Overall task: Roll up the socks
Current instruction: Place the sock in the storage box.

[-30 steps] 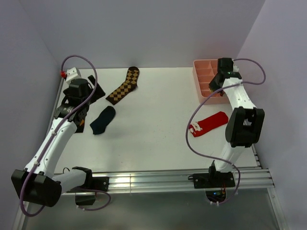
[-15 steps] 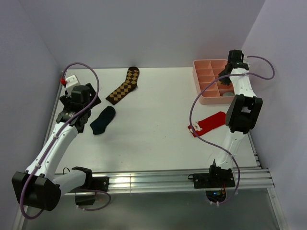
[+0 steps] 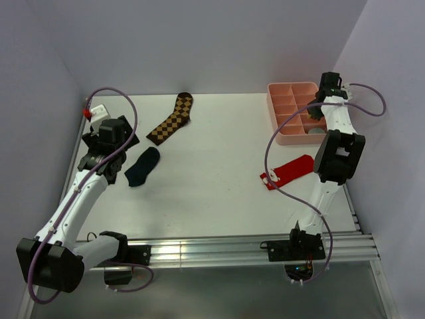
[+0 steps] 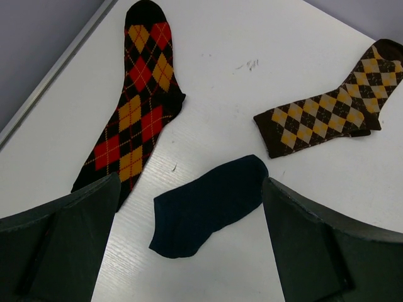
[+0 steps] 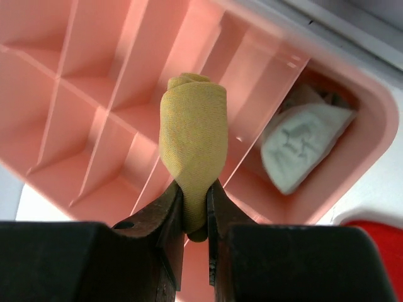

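Observation:
A dark navy sock [image 3: 142, 166] lies flat on the white table, left of centre. My left gripper [image 4: 190, 185] hangs open high up, to the left of the navy sock [image 4: 211, 204] and not touching it. Over the pink divided tray [image 3: 292, 87] at the back right, my right gripper [image 5: 194, 196] is shut on a rolled mustard yellow sock [image 5: 192, 126], held above the tray's dividers [image 5: 94, 82]. A rolled grey sock [image 5: 302, 145] sits in a corner compartment. In the top view the right gripper [image 3: 323, 100] hides the yellow sock.
A brown checkered sock [image 3: 171, 119] lies behind the navy one, and a red and yellow argyle sock [image 4: 138, 107] lies to its left, near the table's left edge. A red sock with white trim [image 3: 289, 171] lies in front of the tray. Walls stand close at the back and both sides.
My right arm has carried the yellow sock from the tray's middle towards its back right. The left arm shifted slightly, still open beside the navy sock.

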`<state>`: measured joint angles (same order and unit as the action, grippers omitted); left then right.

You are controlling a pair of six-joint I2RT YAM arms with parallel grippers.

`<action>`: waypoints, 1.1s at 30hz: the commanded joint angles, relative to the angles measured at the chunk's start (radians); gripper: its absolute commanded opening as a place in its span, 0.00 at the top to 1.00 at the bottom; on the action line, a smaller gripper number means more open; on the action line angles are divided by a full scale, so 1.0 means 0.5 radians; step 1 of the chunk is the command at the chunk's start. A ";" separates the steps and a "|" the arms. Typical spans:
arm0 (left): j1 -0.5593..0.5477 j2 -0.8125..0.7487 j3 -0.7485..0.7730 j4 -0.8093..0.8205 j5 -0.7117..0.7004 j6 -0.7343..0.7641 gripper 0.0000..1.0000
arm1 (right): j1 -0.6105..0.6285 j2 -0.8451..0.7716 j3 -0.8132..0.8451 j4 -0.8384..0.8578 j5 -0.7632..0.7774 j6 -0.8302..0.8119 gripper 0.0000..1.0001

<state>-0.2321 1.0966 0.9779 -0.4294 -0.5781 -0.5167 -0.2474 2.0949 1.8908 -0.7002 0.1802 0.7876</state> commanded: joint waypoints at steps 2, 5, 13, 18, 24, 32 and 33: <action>-0.002 -0.021 -0.026 0.049 -0.031 -0.007 0.00 | -0.030 0.118 0.044 0.035 0.115 0.060 1.00; -0.002 -0.015 -0.035 0.040 -0.031 -0.016 0.01 | -0.036 0.164 0.050 0.050 0.124 0.088 1.00; -0.002 -0.015 -0.057 0.052 -0.028 -0.028 0.01 | -0.039 0.250 0.087 0.176 0.158 0.146 1.00; -0.002 0.004 -0.060 0.055 -0.031 -0.025 0.01 | -0.039 0.366 0.191 0.087 0.201 0.158 0.99; 0.001 0.013 -0.060 0.052 -0.034 -0.019 0.01 | -0.039 0.400 0.161 0.112 0.173 0.152 0.70; 0.001 0.010 -0.066 0.064 -0.022 -0.025 0.01 | -0.039 0.283 0.087 0.195 0.183 0.100 0.48; 0.001 0.010 -0.066 0.064 -0.013 -0.022 0.01 | -0.039 0.280 0.102 0.189 0.183 0.100 0.48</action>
<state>-0.2321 1.1061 0.9482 -0.4274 -0.5804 -0.5186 -0.2558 2.2776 1.9442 -0.6098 0.2420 0.8402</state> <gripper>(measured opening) 0.995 0.505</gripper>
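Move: The held yellow sock is bound for the storage box's right-hand compartment, second from the near end; its middle lies about 4 cm ahead of the right hand, 4 cm to its right and 10 cm below. The grey-green sock's compartment is roughly 6 cm nearer the base than that one and about level with it sideways. The red sock lies some 22 cm behind the hand and 15 cm to its left. From the left hand the target compartment is about 22 cm ahead, 85 cm right and 19 cm lower. The yellow sock, still pinched in the right fingers, is lowered into its compartment: the right hand sinks about 6 cm, first almost straight down, then easing some 3 cm forward and 2 cm to the right. Near the bottom the fingers open from nearly shut to about half, and the hand starts to lift slightly. ##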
